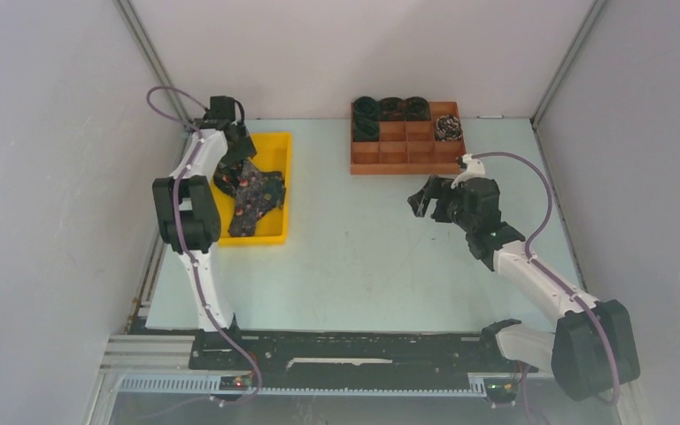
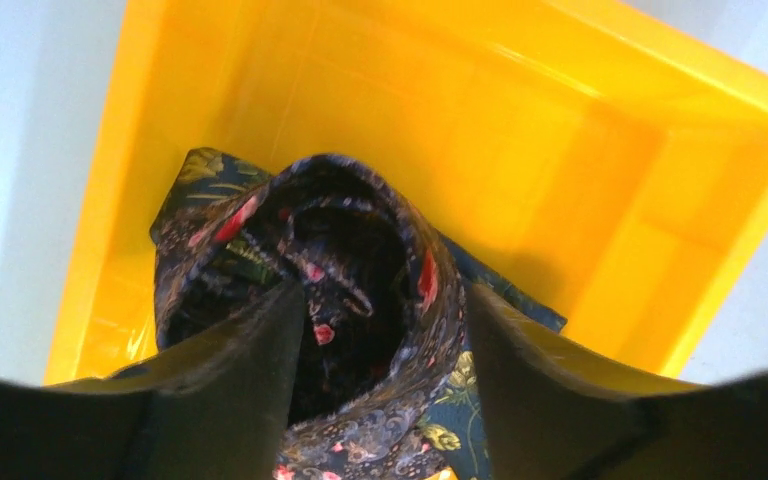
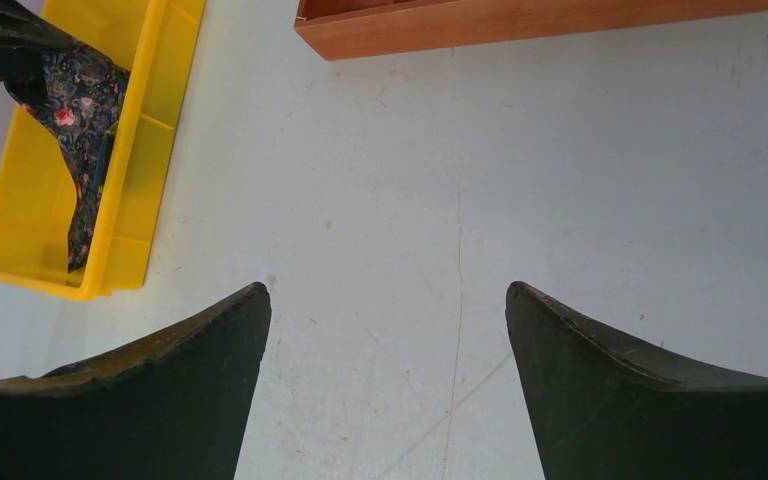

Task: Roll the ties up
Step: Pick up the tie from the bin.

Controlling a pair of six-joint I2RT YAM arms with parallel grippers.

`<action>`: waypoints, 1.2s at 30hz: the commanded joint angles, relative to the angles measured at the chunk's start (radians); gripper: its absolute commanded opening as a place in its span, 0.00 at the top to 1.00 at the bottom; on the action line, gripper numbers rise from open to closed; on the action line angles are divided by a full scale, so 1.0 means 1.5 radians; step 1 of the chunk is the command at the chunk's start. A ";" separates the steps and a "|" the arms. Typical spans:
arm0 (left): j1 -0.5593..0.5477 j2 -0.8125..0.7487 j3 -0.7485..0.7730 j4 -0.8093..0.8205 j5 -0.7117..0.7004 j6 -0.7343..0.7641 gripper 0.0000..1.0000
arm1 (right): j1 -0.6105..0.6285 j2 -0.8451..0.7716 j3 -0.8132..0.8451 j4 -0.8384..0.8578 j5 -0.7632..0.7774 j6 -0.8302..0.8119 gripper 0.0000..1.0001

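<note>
Loose dark floral ties [image 1: 252,190] lie heaped in the yellow bin [image 1: 279,142]. My left gripper [image 1: 235,158] reaches down into the bin's far end. In the left wrist view its jaws [image 2: 382,295] stand open on either side of a raised fold of one tie [image 2: 360,230]. Several rolled ties [image 1: 391,108] sit in the far cells of the wooden divided tray [image 1: 407,166], one paler coil [image 1: 448,128] at its right. My right gripper [image 1: 421,199] hovers over bare table below the tray, open [image 3: 388,295] with nothing between its fingers.
The right wrist view shows the yellow bin [image 3: 140,180] with a tie [image 3: 75,90] at the upper left and the wooden tray's edge [image 3: 520,25] along the top. White walls close in the table on three sides. Lilac cables run along both arms.
</note>
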 commanded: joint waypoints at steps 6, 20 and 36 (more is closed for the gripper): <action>0.004 0.046 0.103 -0.031 0.043 0.008 0.84 | -0.001 0.020 0.039 0.028 -0.009 -0.010 0.12; -0.012 -0.177 0.074 -0.021 0.137 -0.029 1.00 | 0.006 -0.002 0.039 0.016 0.004 -0.012 0.14; -0.210 -0.500 -0.030 0.054 0.353 -0.056 1.00 | -0.001 -0.239 0.164 -0.273 0.077 -0.007 0.11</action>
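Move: The loop of the floral tie in the yellow bin is right at the left hand: its middle is about 3 cm left, level fore-and-aft and 1 cm lower, with its right rim between the open fingers. The dark green tie under it lies some 9 cm back and 6 cm right; the bin's middle is about 11 cm back and 2 cm right. From the right hand, that loop is roughly 16 cm ahead, 60 cm left and 8 cm lower. The left fingers shut on the right rim of the floral tie's loop while easing about 2 cm forward, and keep their pinch as the hand, slow at first, then fast, hoists the tie some 30 cm up, back and rightward off the bin. The wrist tips the fingers upward and turns clockwise. Late on, the open, empty right hand rises about 10 cm, drawing slightly back. ##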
